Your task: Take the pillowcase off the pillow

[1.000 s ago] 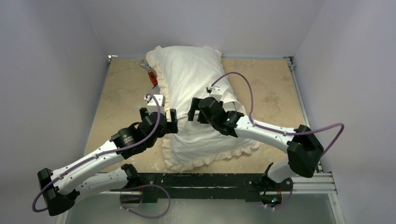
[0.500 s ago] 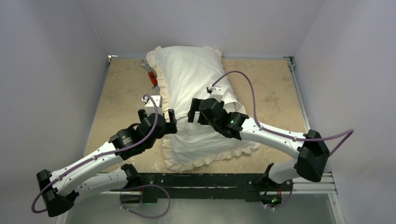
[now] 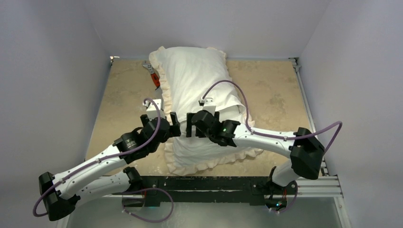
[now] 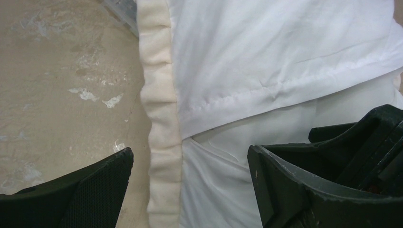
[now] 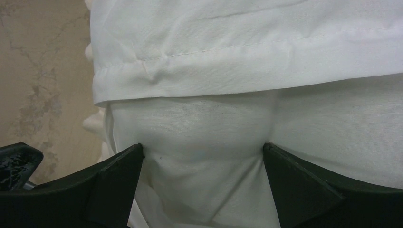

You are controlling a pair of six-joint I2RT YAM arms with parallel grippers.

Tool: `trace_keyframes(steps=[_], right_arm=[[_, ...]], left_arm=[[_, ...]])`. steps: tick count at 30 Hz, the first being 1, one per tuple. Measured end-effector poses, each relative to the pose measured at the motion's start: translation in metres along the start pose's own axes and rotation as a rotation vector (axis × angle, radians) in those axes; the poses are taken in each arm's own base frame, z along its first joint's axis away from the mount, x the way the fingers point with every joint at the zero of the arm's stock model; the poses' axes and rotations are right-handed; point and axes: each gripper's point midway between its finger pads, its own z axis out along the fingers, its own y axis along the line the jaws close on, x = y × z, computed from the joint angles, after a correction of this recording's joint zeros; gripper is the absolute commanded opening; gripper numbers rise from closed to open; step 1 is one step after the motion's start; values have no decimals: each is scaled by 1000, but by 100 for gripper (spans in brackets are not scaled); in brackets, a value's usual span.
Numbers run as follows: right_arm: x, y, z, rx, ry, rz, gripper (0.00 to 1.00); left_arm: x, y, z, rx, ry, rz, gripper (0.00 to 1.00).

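The pillowcase (image 3: 192,76), white side up with a cream frill (image 3: 209,164), lies lengthwise from the back to the near edge. It is stuffed full, so the pillow is mostly hidden. In the left wrist view a stitched hem (image 4: 228,100) overlaps a lower white layer (image 4: 223,190) beside the frill (image 4: 161,109). My left gripper (image 4: 190,164) (image 3: 175,125) stands open over that frill edge. My right gripper (image 5: 202,149) (image 3: 189,125) is open too, both fingertips pressed into a plump white bulge (image 5: 204,128) just below the hem (image 5: 237,71). The bulge carries a faint dark speck and may be the pillow.
An orange-handled tool (image 3: 153,76) lies on the beige tabletop (image 3: 119,95) just left of the pillowcase's far end. Pale walls close in the table on the left, back and right. The two grippers sit almost touching over the cover's left side.
My right gripper has swung nearer and slightly left, ending right beside the left gripper. The left gripper has barely shifted. Both stayed open.
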Motion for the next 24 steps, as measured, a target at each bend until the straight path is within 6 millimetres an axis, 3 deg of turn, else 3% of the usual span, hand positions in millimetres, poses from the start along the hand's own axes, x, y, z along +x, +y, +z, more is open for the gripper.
trace_keyframes(steps=[5, 8, 13, 15, 24], right_arm=[[9, 0, 17, 19, 3, -9, 99], [14, -1, 29, 37, -4, -14, 87], [17, -2, 42, 50, -18, -30, 33], [14, 0, 42, 41, -27, -27, 0], [3, 17, 37, -71, -71, 25, 0]], left_arm=[[21, 5, 8, -18, 30, -30, 89], [30, 9, 11, -30, 41, -51, 89], [35, 12, 11, -31, 41, -84, 89], [35, 12, 11, -29, 37, -94, 89], [40, 8, 17, -15, 25, -156, 87]])
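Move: The white cloth showing in the pillowcase's opening lies about 2 cm ahead, 2 cm left and 4 cm below the right hand. The flap hem is some 5 cm ahead and 2 cm left of that hand, 3 cm down; the ruffled left edge is about 11 cm to its left and 2 cm ahead. From the left hand, the opening's left corner is roughly 4 cm ahead and 8 cm below; the white cloth is about 9 cm right, 3 cm ahead and 9 cm down. White cloth just short of the flap hem is pinched by the right hand, which sinks about 4 cm while easing forward and left, shuts from wide open, then rises some 2 cm and drifts a little farther left, keeping its grip. The left hand, still open, drops about 4 cm towards the opening's left corner. ##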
